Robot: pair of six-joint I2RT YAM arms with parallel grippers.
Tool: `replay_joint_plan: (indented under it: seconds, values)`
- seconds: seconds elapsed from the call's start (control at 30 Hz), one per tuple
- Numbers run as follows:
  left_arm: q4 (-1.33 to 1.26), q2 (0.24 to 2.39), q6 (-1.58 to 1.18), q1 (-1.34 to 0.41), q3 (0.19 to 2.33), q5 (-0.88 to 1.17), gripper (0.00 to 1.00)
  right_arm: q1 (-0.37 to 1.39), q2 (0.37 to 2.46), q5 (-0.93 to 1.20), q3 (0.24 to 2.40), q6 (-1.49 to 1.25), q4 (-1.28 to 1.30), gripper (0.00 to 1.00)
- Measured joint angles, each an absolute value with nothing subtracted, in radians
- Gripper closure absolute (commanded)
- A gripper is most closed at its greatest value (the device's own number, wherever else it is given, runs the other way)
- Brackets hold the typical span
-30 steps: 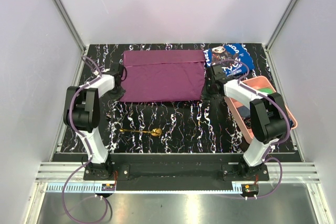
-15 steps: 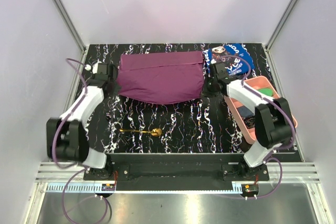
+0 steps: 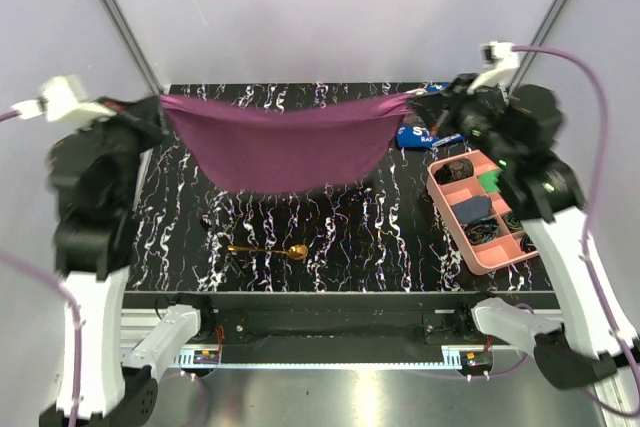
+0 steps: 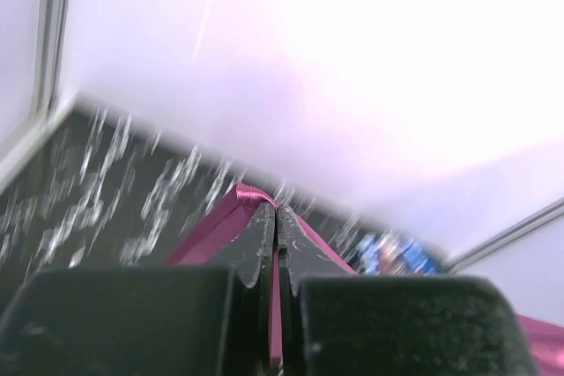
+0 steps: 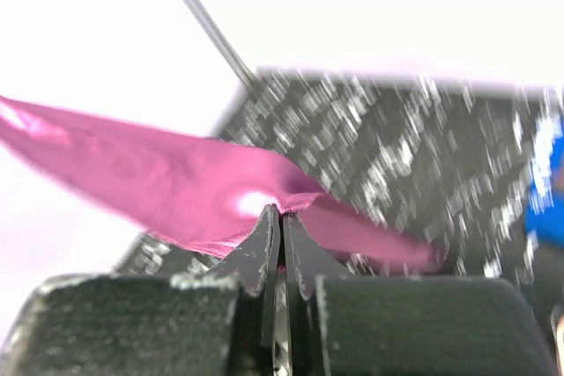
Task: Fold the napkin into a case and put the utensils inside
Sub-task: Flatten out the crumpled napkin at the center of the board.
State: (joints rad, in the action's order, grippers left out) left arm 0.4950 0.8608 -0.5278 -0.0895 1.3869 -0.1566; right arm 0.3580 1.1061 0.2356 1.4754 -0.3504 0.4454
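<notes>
The plum-purple napkin (image 3: 285, 142) hangs in the air above the table, stretched between both arms and sagging in the middle. My left gripper (image 3: 158, 107) is shut on its left corner; the wrist view shows purple cloth (image 4: 225, 222) pinched between the jaws of the left gripper (image 4: 276, 210). At the opposite corner my right gripper (image 3: 420, 104) is shut on the cloth (image 5: 167, 182), whose edge runs into the closed tips of the right gripper (image 5: 281, 211). The gold spoon (image 3: 268, 249) lies flat on the table near the front, below the napkin.
A pink compartment tray (image 3: 445, 222) with small items stands at the right side. A blue printed cloth (image 3: 420, 135) lies behind it, partly hidden by the right arm. The table is black marble-patterned (image 3: 380, 237), with white walls around.
Both arms have risen high and spread apart, lifting the napkin off the table so it now hangs between them. The spoon has not moved.
</notes>
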Motion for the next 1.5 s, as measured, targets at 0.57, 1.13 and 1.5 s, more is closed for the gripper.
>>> replay_joint_plan:
  seconds: [0.57, 1.13, 1.5]
  values:
    - [0.405, 1.089, -0.529, -0.085, 1.477, -0.137, 1.0, 0.355, 1.304, 0.088, 1.594, -0.369, 0.469, 1.0]
    - [0.146, 2.035, -0.569, -0.011, 1.756, -0.015, 1.0, 0.172, 2.269, 0.173, 2.111, -0.309, 0.343, 0.95]
    - [0.131, 2.366, -0.608, 0.031, 2.075, 0.051, 0.86, 0.138, 2.669, 0.256, 2.565, -0.34, 0.398, 0.37]
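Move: High over the near half of the board, the two hands hold the napkin slung between them. The board's far edge, where they take it, is straight ahead of each: about 40 cm ahead and 45 below the left, some 37 ahead and 42 below the right. The golden spoon lies about 8 cm back and 7 right of the left hand; the blue bag some 27 ahead and 13 right of the right hand. Swinging the napkin like a sheet, both hands first draw back and up some 5–10 cm, then sweep forward and down together about 45 cm forward and 40 down to the board's far edge, wrists tipping to point downward. Near the end the right fingers open and let go of their corner; the left keep theirs pinched. ##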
